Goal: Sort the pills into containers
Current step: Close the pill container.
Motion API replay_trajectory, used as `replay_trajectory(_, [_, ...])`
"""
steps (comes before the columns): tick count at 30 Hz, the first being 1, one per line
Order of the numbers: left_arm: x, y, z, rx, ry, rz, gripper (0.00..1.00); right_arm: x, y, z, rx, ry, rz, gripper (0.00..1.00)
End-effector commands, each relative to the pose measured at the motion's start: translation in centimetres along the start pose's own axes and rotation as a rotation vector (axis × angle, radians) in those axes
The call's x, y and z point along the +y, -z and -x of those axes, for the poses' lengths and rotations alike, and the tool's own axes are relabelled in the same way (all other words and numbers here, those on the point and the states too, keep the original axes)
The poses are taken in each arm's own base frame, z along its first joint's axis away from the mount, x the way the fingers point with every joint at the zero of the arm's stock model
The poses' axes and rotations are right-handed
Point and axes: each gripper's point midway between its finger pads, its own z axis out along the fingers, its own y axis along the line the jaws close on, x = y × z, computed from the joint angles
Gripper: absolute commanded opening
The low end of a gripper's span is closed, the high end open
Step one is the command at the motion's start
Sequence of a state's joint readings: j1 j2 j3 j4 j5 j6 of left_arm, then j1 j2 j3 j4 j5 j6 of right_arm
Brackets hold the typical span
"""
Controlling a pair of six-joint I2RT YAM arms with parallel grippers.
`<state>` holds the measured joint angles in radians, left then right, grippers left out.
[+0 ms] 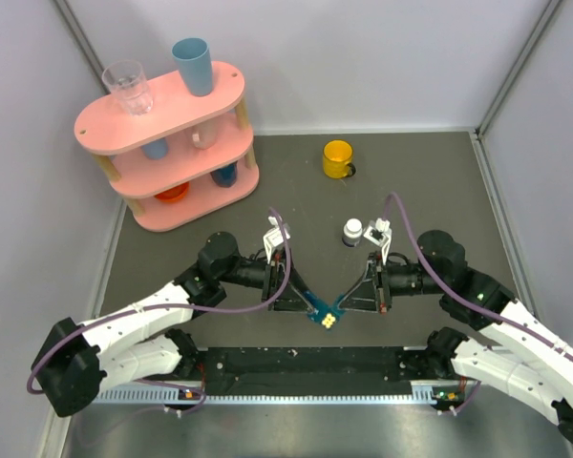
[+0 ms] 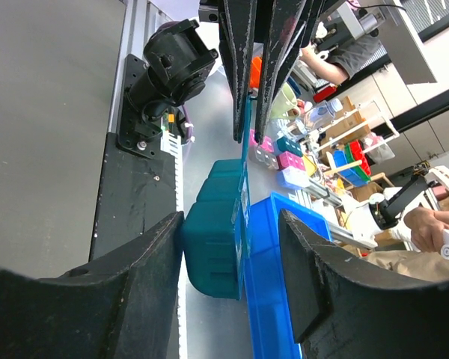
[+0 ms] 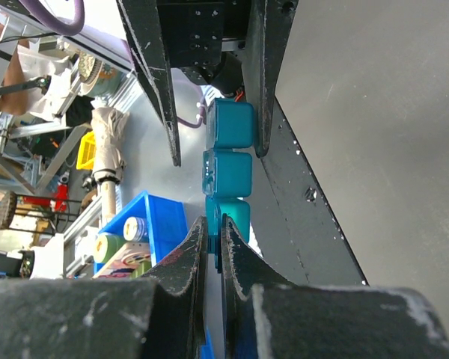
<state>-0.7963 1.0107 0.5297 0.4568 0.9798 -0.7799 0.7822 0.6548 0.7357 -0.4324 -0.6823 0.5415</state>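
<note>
The dark-teal pill box [image 1: 323,315] hangs between my two grippers above the table's near edge, with pale bits showing in its open compartments. My right gripper [image 1: 348,303] is shut on the box's thin edge; in the right wrist view its tips [image 3: 213,224] pinch that edge, and the compartments [image 3: 232,123] run away from it. My left gripper [image 1: 304,303] is open around the other end. In the left wrist view [image 2: 232,247] one finger touches the box [image 2: 213,239] and the other stands apart. No loose pills show on the table.
A small white capped bottle [image 1: 352,232] stands just behind the right gripper. A yellow mug [image 1: 338,158] sits farther back. A pink three-tier shelf [image 1: 162,124] with cups fills the back left. The black base plate [image 1: 306,363] runs along the near edge.
</note>
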Motion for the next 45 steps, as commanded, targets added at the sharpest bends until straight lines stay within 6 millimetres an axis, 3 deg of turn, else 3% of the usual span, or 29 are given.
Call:
replay_trajectory(1, [-1.7,-0.2,1.5,-0.016,-0.079,-0.054,0.57,1.4,0.3,2.2,-0.071,0.072,0.038,0.00])
replay_trajectory(19, [-2.1,-0.5,1.5,0.004,-0.067,-0.088,0.33,1.3,0.2,2.1,-0.073,0.075,0.048,0.00])
replay_trajectory(28, [-2.2,-0.6,1.3,0.016,-0.039,-0.111,0.01,1.3,0.2,2.3,-0.077,0.071,0.044,0.02])
replay_trajectory(32, [-2.3,-0.6,1.2,0.021,-0.020,-0.118,0.00,1.2,0.2,2.2,-0.077,0.066,0.042,0.22])
replay_trajectory(33, [-2.3,-0.5,1.2,0.021,-0.006,-0.116,0.00,1.3,0.1,2.2,-0.077,0.064,0.042,0.36])
replay_trajectory(34, [-2.2,-0.5,1.2,0.016,0.001,-0.111,0.00,1.3,0.2,2.2,-0.079,0.064,0.040,0.42])
replay_trajectory(45, [-1.1,-0.4,0.1,0.003,0.108,-0.066,0.00,2.4,1.3,3.8,-0.146,0.097,0.029,0.78])
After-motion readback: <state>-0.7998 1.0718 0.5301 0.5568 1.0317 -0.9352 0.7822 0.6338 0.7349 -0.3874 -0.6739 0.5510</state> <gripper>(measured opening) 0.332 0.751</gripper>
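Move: The pill container hangs in the air about 2 cm to the right of the left hand's point and 1 cm back, level with it and already between its half-open fingers. From the right hand the container's middle is about 3 cm left, 1 cm back and 1 cm below, with its thin lid edge already pinched between the shut fingertips. On the table, the white bottle stands about 20 cm ahead of the right hand, 4 cm right and 20 cm below. The left hand stays almost in place and closes its half-open fingers on the two sides of the pill container's body, while the right hand still pinches the thin lid edge and rises slightly. Once the left has its grip, it rolls some 5 degrees, forward side down, and the right hand, about 1 cm higher than it began, opens its fingers wide and lets go of the lid edge, staying around it rather than drawing away. ##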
